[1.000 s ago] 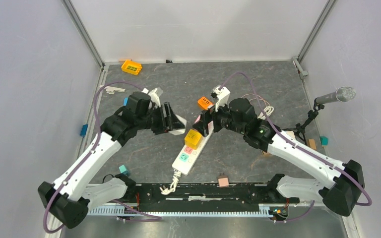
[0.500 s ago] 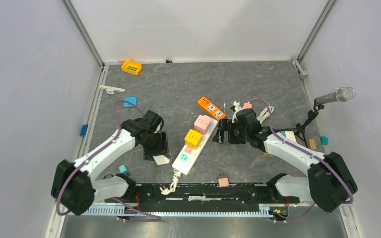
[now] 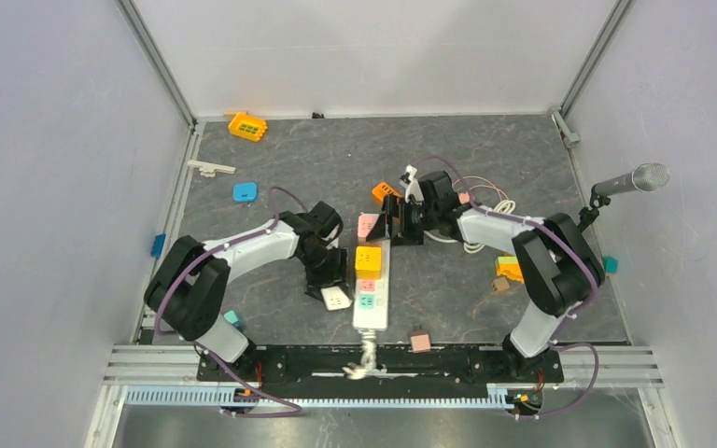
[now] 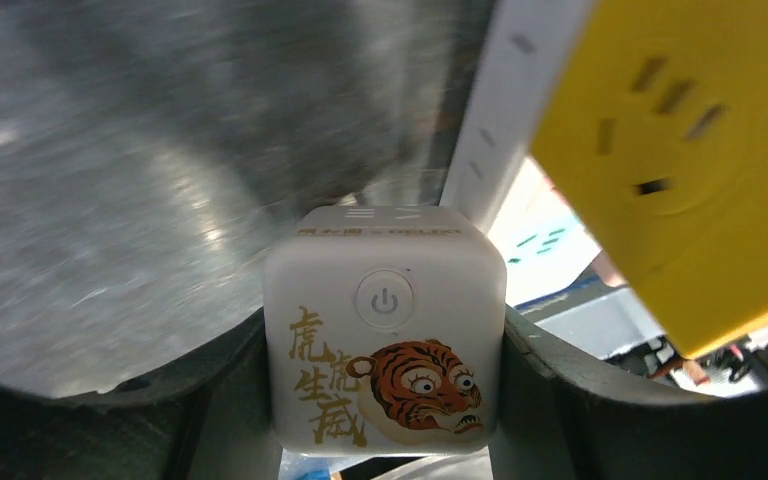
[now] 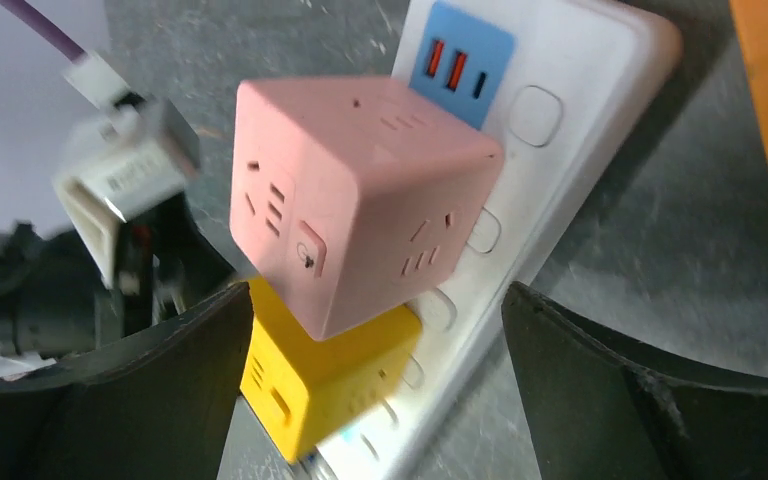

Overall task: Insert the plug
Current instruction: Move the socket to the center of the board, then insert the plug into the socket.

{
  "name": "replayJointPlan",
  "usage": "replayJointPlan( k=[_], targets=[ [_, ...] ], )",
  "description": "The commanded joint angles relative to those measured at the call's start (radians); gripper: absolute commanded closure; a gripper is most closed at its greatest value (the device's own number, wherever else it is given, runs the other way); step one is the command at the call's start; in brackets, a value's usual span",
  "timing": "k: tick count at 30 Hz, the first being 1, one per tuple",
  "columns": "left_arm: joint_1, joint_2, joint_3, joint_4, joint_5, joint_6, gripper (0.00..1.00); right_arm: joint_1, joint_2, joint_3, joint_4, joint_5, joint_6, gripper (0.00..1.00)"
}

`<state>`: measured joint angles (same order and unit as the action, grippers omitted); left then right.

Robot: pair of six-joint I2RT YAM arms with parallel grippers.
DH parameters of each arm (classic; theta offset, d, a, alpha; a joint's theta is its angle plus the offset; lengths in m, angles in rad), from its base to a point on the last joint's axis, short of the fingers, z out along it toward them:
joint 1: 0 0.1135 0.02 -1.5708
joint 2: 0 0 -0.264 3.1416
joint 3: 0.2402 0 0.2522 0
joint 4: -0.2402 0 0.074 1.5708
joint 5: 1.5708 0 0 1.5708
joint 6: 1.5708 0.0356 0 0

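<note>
The plug is a white cube [image 4: 385,340] with a power button and a tiger print. My left gripper [image 4: 385,375] is shut on its two sides. In the top view the cube [image 3: 336,297] hangs low just left of the white power strip [image 3: 371,313]. A yellow cube [image 3: 368,260] and a pink cube [image 3: 370,226] sit plugged into the strip. My right gripper [image 3: 400,226] stands open at the strip's far end, its fingers [image 5: 110,400] wide apart either side of the pink cube [image 5: 350,190] and the yellow cube [image 5: 320,385], touching neither.
An orange socket block [image 3: 246,125] lies at the back left, with a blue piece [image 3: 245,192] nearer. An orange strip [image 3: 385,192] and white cables [image 3: 487,201] lie behind the right gripper. A microphone [image 3: 630,179] stands at the right. A small brown adapter [image 3: 419,342] sits near the front rail.
The left gripper has carried the white cube down and toward the front, beside the strip. The strip has swung from diagonal to nearly straight. The right gripper has moved to its far end.
</note>
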<state>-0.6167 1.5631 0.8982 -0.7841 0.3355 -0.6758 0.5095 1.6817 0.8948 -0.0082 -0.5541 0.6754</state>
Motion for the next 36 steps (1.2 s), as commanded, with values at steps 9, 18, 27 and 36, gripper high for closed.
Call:
replayJointPlan(
  k=[9, 18, 27, 36],
  targets=[
    [-0.058, -0.079, 0.067, 0.055, -0.136, 0.045, 0.98, -0.004, 0.058, 0.25, -0.185, 0.013, -0.176, 0.02],
    [-0.055, -0.43, 0.183, 0.02, -0.383, 0.32, 0.98, -0.011, -0.162, 0.212, -0.292, 0.204, -0.331, 0.02],
    [-0.056, -0.782, -0.086, 0.546, -0.11, 0.604, 0.98, -0.038, -0.319, 0.03, -0.25, 0.263, -0.338, 0.02],
    [-0.055, -0.883, -0.204, 0.717, 0.004, 0.625, 0.98, -0.041, -0.403, -0.086, -0.193, 0.251, -0.295, 0.02]
  ],
)
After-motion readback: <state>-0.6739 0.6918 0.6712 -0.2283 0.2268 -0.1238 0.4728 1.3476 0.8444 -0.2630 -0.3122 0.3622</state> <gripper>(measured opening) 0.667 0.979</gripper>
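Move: The left hand, gripping the white cube, has the socket strip's middle about 7 cm right and 5 ahead, slightly below; the yellow cube is 6 right and 7 ahead, the pink plug some 16 right and 8 back. From the open right hand, the strip's middle lies about 9 cm back, 2 left and 4 down, the pink cube 3 left and level fore-and-aft, the orange strip 5 ahead and 3 right. Left hand's cube pushes the socket's near end 3 cm right, then rises 20; right hand withdraws rightward 7. ##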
